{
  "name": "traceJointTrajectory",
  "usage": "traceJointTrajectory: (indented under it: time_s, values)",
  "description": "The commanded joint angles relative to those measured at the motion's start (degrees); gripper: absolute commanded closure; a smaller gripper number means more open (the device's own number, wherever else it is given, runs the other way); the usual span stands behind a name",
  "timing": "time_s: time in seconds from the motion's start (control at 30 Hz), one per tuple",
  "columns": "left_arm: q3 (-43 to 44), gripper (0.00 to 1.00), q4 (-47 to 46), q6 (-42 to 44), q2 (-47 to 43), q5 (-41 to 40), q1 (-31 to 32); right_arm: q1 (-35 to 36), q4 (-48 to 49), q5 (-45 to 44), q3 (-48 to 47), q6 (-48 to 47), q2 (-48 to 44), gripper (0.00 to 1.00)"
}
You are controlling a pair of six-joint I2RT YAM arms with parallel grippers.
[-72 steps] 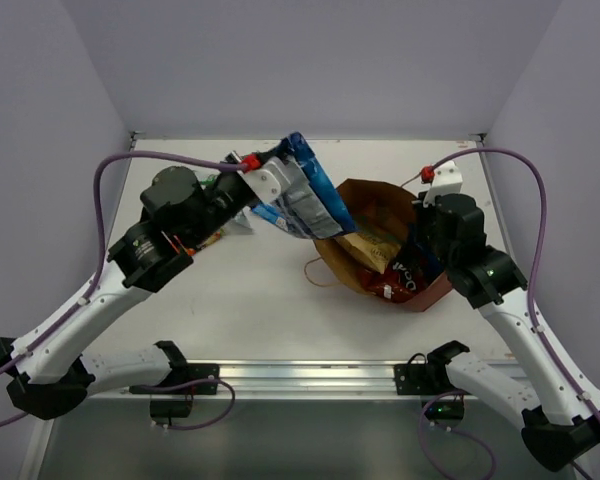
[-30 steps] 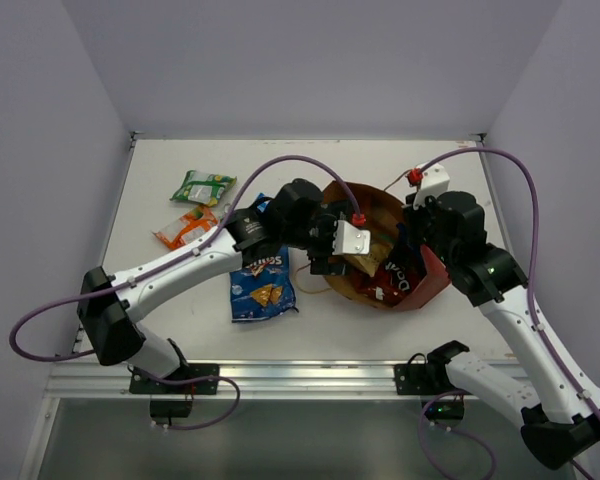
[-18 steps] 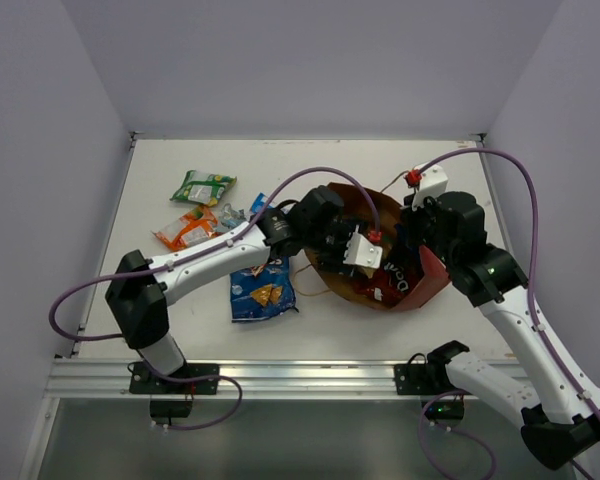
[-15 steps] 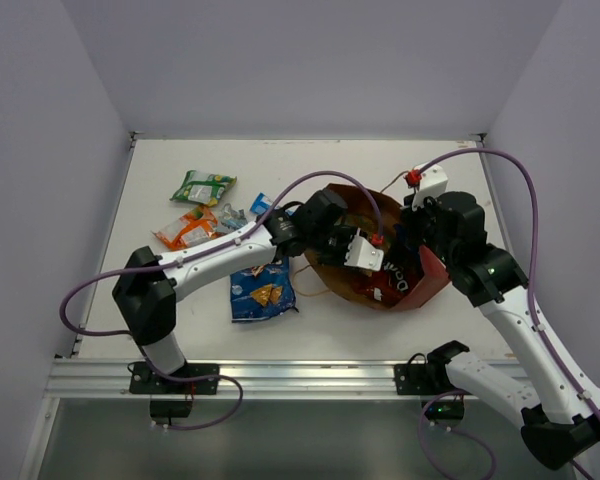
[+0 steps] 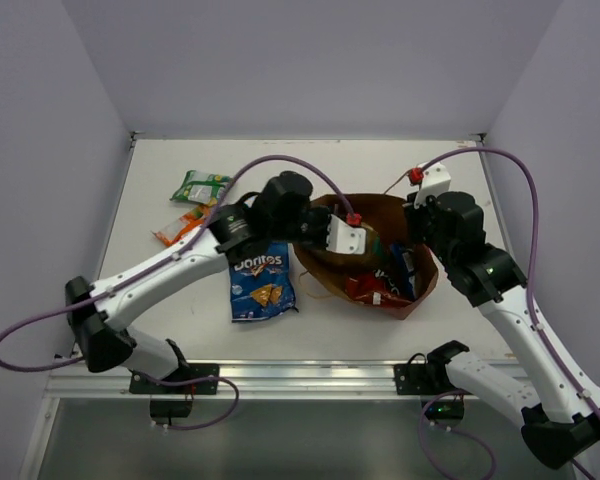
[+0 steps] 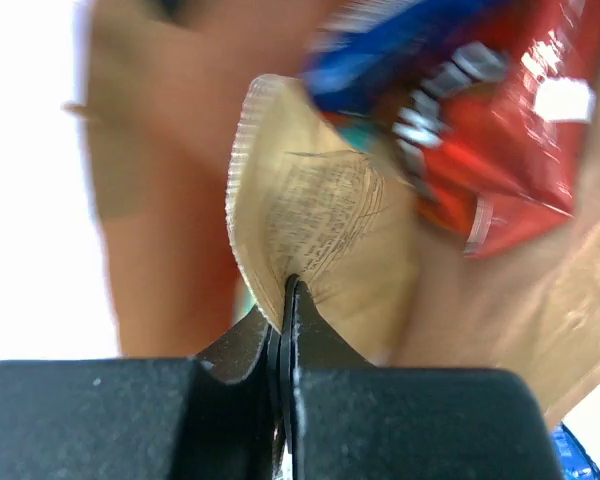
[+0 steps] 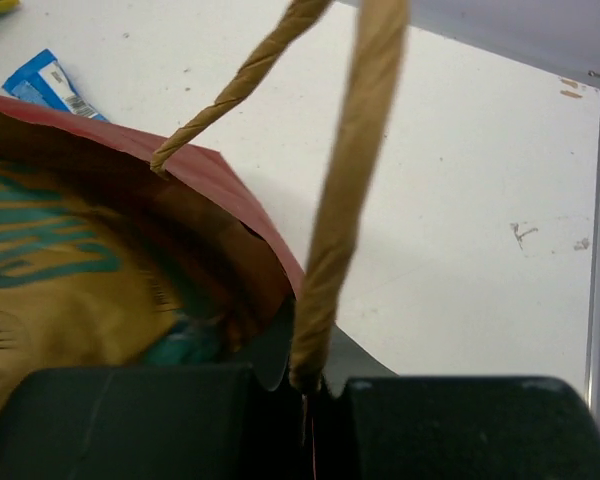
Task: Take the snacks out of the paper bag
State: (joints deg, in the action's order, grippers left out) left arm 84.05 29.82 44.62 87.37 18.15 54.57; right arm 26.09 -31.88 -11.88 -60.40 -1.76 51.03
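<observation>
The paper bag (image 5: pixel 380 206) lies open in the middle right of the table. My left gripper (image 5: pixel 358 240) is at its mouth, shut on a corner of the tan bag (image 6: pixel 320 225), as the left wrist view (image 6: pixel 283 300) shows. A red-orange chip bag (image 5: pixel 368 290) and a blue pack lie inside. My right gripper (image 5: pixel 417 232) is shut on the bag's rim and twisted-paper handle (image 7: pixel 345 180); the right wrist view (image 7: pixel 310 385) shows the pinch. The tan bag's teal print (image 7: pixel 40 255) shows there too.
A blue Doritos bag (image 5: pixel 260 283) lies flat left of the paper bag. A green pack (image 5: pixel 202 186) and an orange pack (image 5: pixel 180 228) lie at the far left. A small blue pack (image 7: pixel 48 80) lies beyond the bag's rim.
My left arm dropped the blue Doritos bag on the table, reached into the paper bag, shut on the tan bag and drew back left. The paper bag's mouth shifted; my right gripper kept its hold.
</observation>
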Motion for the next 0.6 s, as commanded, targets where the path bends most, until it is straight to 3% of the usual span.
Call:
traceJointTrajectory:
  time_s: [0.0,0.17,0.4,0.57]
  values:
    - [3.8,1.0,-5.4,-3.7,-13.4,-0.9,0.3,0.3,2.2,-6.1,0.3,0.8,0.3,1.0]
    - [2.8,1.0,-10.7,-6.1,-23.0,-10.8,0.2,0.3,2.2,-9.6,0.6,1.1,0.4,1.0]
    - [4.3,1.0,-22.8,-6.4,-23.5,-30.4,-0.9,0.3,0.3,-13.1,0.2,3.8,1.1,1.0]
    - [6.3,1.0,-27.6,-12.0,-13.5,-27.2,-15.9,0.3,-3.3,-17.0,-2.2,4.9,1.9,1.0]
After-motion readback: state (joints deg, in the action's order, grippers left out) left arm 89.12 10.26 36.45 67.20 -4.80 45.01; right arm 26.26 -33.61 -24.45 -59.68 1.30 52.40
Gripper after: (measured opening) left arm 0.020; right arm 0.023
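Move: The tan snack pack is already pinched in my left hand, still down in the paper bag, whose middle is about 8 cm to my right and 12 cm below. The snacks laid out on the table centre roughly 26 cm left and 12 cm ahead, 25 cm lower: the Doritos bag 18 cm left and 2 cm back, the green bag 34 cm left and 22 cm ahead. From my right hand on the paper bag's rim, that spread is some 40 cm left, 8 cm ahead and 27 cm lower. I whip the tan pack up out of the paper bag with my left hand, climbing about 26 cm while sweeping 15 cm left, slightly back at first, then swinging forward as the climb ends. My fingers stay shut on it and tip up while the wrist turns counter-clockwise. My right hand keeps its grip on the rim, easing 3 to 4 cm right and turning a little clockwise. ##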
